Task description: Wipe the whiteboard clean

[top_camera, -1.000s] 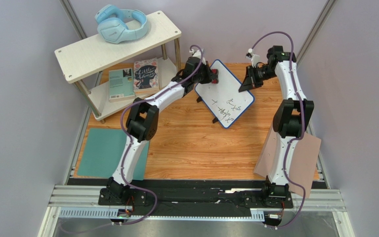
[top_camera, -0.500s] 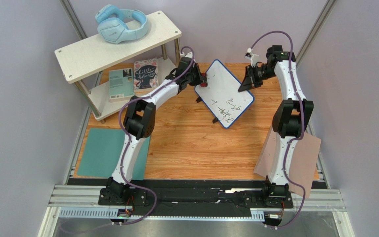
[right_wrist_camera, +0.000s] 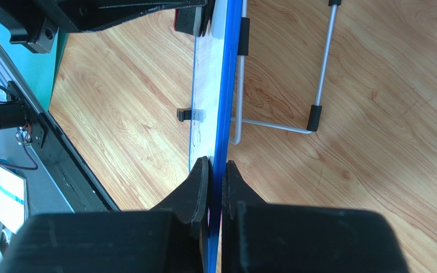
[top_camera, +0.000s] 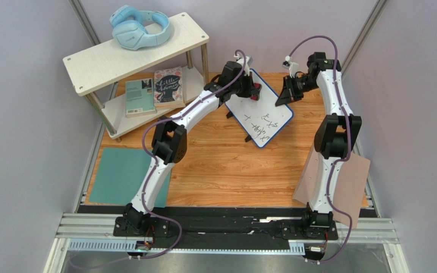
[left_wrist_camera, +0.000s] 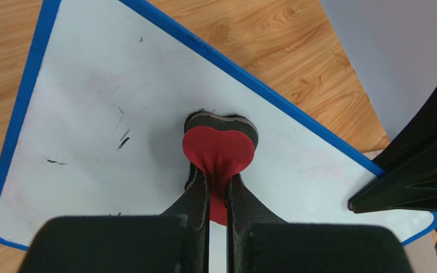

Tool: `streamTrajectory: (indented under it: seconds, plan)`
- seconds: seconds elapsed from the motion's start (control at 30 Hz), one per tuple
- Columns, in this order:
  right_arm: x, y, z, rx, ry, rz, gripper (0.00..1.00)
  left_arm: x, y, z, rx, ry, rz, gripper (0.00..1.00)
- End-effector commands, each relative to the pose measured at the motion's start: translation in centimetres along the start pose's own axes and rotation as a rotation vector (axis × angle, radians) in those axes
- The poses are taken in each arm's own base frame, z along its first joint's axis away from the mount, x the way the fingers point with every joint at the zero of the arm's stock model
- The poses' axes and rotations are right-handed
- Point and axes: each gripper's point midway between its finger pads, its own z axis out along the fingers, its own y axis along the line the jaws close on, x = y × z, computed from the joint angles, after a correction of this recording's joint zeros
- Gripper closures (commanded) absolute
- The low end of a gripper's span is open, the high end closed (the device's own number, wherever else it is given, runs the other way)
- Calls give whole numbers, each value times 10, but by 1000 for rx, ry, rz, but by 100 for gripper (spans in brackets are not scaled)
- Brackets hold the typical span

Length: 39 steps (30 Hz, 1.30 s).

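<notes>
The whiteboard [top_camera: 269, 105], white with a blue rim, leans tilted on a wire stand [right_wrist_camera: 319, 74] at the back of the wooden table. Black marks [top_camera: 260, 123] cover its lower part, and small black flecks [left_wrist_camera: 123, 139] remain higher up. My left gripper [top_camera: 253, 91] [left_wrist_camera: 216, 181] is shut on a red heart-shaped eraser [left_wrist_camera: 219, 149] that presses against the board's upper area [left_wrist_camera: 107, 102]. My right gripper [top_camera: 284, 95] [right_wrist_camera: 215, 168] is shut on the board's blue right edge [right_wrist_camera: 221, 114], one finger on each face.
A white two-level shelf [top_camera: 101, 60] at the back left carries blue headphones [top_camera: 140, 27] on top and two books [top_camera: 153, 88] below. A teal mat [top_camera: 118, 176] lies front left. A pinkish-tan sheet [top_camera: 354, 185] lies front right.
The left gripper slid the eraser left to the board's left edge, then back right across the upper part. The right gripper and the board stayed put.
</notes>
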Motion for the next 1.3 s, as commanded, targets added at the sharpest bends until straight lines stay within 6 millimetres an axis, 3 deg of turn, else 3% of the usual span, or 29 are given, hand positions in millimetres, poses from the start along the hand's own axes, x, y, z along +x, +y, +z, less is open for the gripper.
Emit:
streamTrajectory:
  seconds: [0.0, 0.13, 0.27, 0.57, 0.8, 0.93, 1.0, 1.03, 1.07, 1.13, 1.17, 1.27]
  plan:
    - [16, 13, 27, -11, 124, -172, 100, 36, 32, 19, -37, 79, -112, 100]
    - [16, 14, 28, -18, 124, -173, 100, 17, 92, 9, -171, 9, -235, 100]
    - [18, 17, 28, -29, 130, -175, 100, -10, 116, 2, -191, -74, -280, 100]
    - [24, 20, 30, -40, 152, -186, 100, -43, 118, 3, -149, -165, -261, 100]
    - [24, 20, 31, -44, 152, -188, 100, -59, 71, 3, 35, -174, -196, 100]
    - [25, 21, 32, -47, 154, -185, 100, -48, 39, -2, 77, -125, -138, 100]
    - [26, 21, 32, -47, 157, -183, 100, -22, 47, -1, 29, -64, -195, 100]
    - [26, 21, 32, -47, 157, -181, 100, -23, 47, -7, 11, -65, -213, 100]
    - [26, 22, 31, -46, 156, -183, 100, 3, 59, -5, -26, -18, -271, 100]
    - [26, 23, 31, -49, 157, -182, 100, 14, 66, -9, -61, -4, -309, 100]
    - [27, 23, 31, -51, 157, -181, 100, 33, 73, -9, -82, 30, -339, 100]
    - [25, 23, 29, -45, 150, -186, 100, 53, 67, -11, -53, 85, -376, 100]
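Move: The left gripper still holds the red eraser on the sloping whiteboard. The board's far-left short edge is about 8 cm ahead, 9 cm left and 4 cm lower; its low left corner is about 4 cm ahead, 12 cm left and 8 cm lower. The remaining writing is some 12 cm back, 2 cm right and 8 cm lower. From the right hand, pinching the raised edge, that far-left edge is roughly 16 cm ahead, 18 cm left and 5 cm lower. Bring the left gripper, eraser still pinched against the board, forward and left about 11 cm, sinking some 3 cm with the slope to the far-left edge and turning counter-clockwise about 15 degrees. Pause there, then draw it back and down a few centimetres towards the low left corner. Keep the right gripper still, pinching the raised edge. ##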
